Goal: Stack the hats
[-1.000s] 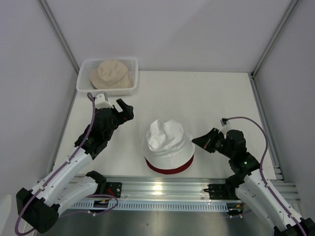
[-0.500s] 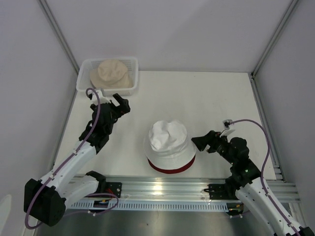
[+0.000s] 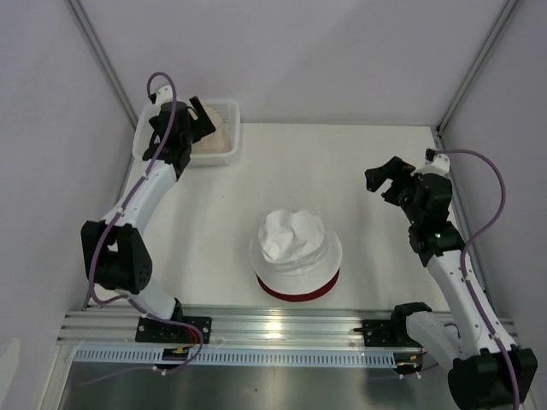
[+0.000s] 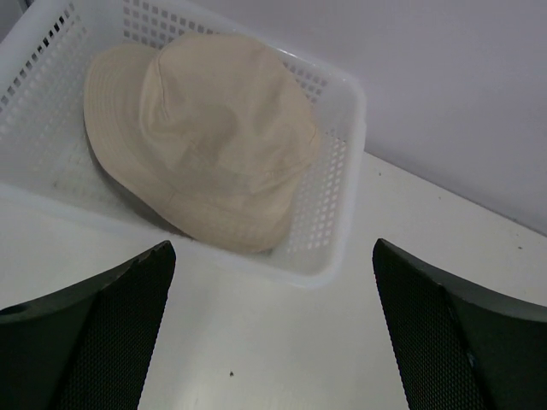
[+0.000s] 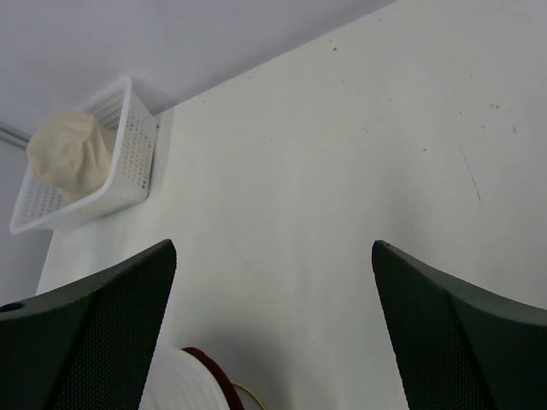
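Note:
A white hat (image 3: 293, 242) sits on a dark red hat (image 3: 295, 292) at the table's near middle; only the red brim shows. Both also show at the bottom edge of the right wrist view: the white hat (image 5: 184, 382) and the red brim (image 5: 215, 374). A cream-beige hat (image 4: 205, 137) lies crown up in the white mesh basket (image 4: 333, 248) at the back left. My left gripper (image 3: 198, 120) hovers open just in front of that basket, partly hiding the hat from above. My right gripper (image 3: 386, 178) is open and empty, raised at the right, well away from the stack.
A thin gold wire (image 5: 249, 398) peeks out beside the red brim. The basket (image 3: 224, 147) stands against the back left corner by the frame post. Enclosure walls close in the table on three sides; a metal rail runs along the near edge.
My right gripper went from shut beside the white hat to open, and drew back up to the right. My left arm swung from the table's left middle to the basket.

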Motion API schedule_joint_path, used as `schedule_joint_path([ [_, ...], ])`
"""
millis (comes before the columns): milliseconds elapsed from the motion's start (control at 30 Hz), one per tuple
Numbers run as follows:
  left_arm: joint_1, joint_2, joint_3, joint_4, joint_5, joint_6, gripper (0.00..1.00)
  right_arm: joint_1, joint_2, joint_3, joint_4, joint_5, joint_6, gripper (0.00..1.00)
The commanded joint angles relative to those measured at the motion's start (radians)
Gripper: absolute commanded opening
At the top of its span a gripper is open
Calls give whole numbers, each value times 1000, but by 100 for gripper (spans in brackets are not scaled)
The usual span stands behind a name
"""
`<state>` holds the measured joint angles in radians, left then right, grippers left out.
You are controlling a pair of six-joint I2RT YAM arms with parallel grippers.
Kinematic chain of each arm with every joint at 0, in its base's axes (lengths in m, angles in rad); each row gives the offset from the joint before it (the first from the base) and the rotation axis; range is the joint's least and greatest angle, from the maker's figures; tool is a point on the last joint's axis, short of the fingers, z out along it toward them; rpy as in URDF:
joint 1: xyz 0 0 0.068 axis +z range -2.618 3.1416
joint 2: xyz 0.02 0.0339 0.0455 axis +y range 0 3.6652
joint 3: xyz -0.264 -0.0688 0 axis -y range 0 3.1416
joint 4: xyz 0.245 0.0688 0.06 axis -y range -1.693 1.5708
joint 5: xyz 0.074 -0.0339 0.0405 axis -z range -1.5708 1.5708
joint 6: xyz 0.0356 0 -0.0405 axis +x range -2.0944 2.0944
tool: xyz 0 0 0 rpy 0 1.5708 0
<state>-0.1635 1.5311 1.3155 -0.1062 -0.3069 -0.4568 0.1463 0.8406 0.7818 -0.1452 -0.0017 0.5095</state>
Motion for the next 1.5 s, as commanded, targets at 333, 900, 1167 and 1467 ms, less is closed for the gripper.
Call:
schedule_joint_path([
  [333, 65, 518, 579, -274, -54, 184, 100, -19, 275, 108, 177, -83, -46, 99],
  [900, 128, 659, 626, -146, -17, 162, 47, -34, 397, 157, 225, -107, -40, 99],
  [1167, 151, 652, 623, -107, 40, 156, 1, -34, 396, 163, 220, -98, -45, 99],
  [1467, 156, 424, 478, -36, 182, 187, 1, -37, 359, 145, 223, -86, -46, 99],
])
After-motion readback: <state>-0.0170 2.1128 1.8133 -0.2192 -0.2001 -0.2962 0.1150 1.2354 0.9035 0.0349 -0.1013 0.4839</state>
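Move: The beige hat lies about 16 cm ahead of the left hand, 2 cm to its left and some 15 cm below it, inside the white basket. The basket's middle is roughly 15 cm ahead, 9 cm left and 18 cm below. The white hat, already stacked on the red one, stands about 30 cm back and 28 cm right of that hand, 14 cm lower. From the right hand the beige hat is some 31 cm ahead, 50 cm left and 16 cm down. Forward and steeply down, about 12 cm each, the left hand dives into the basket towards the beige hat, tipping its fingers down nearly 20 degrees and easing left near the bottom. The wide-open fingers then shut fully, pinching the crown's near side, and the hand starts back up about 2 cm. The empty right hand drifts forward 8 cm and down 4, fingers open. ##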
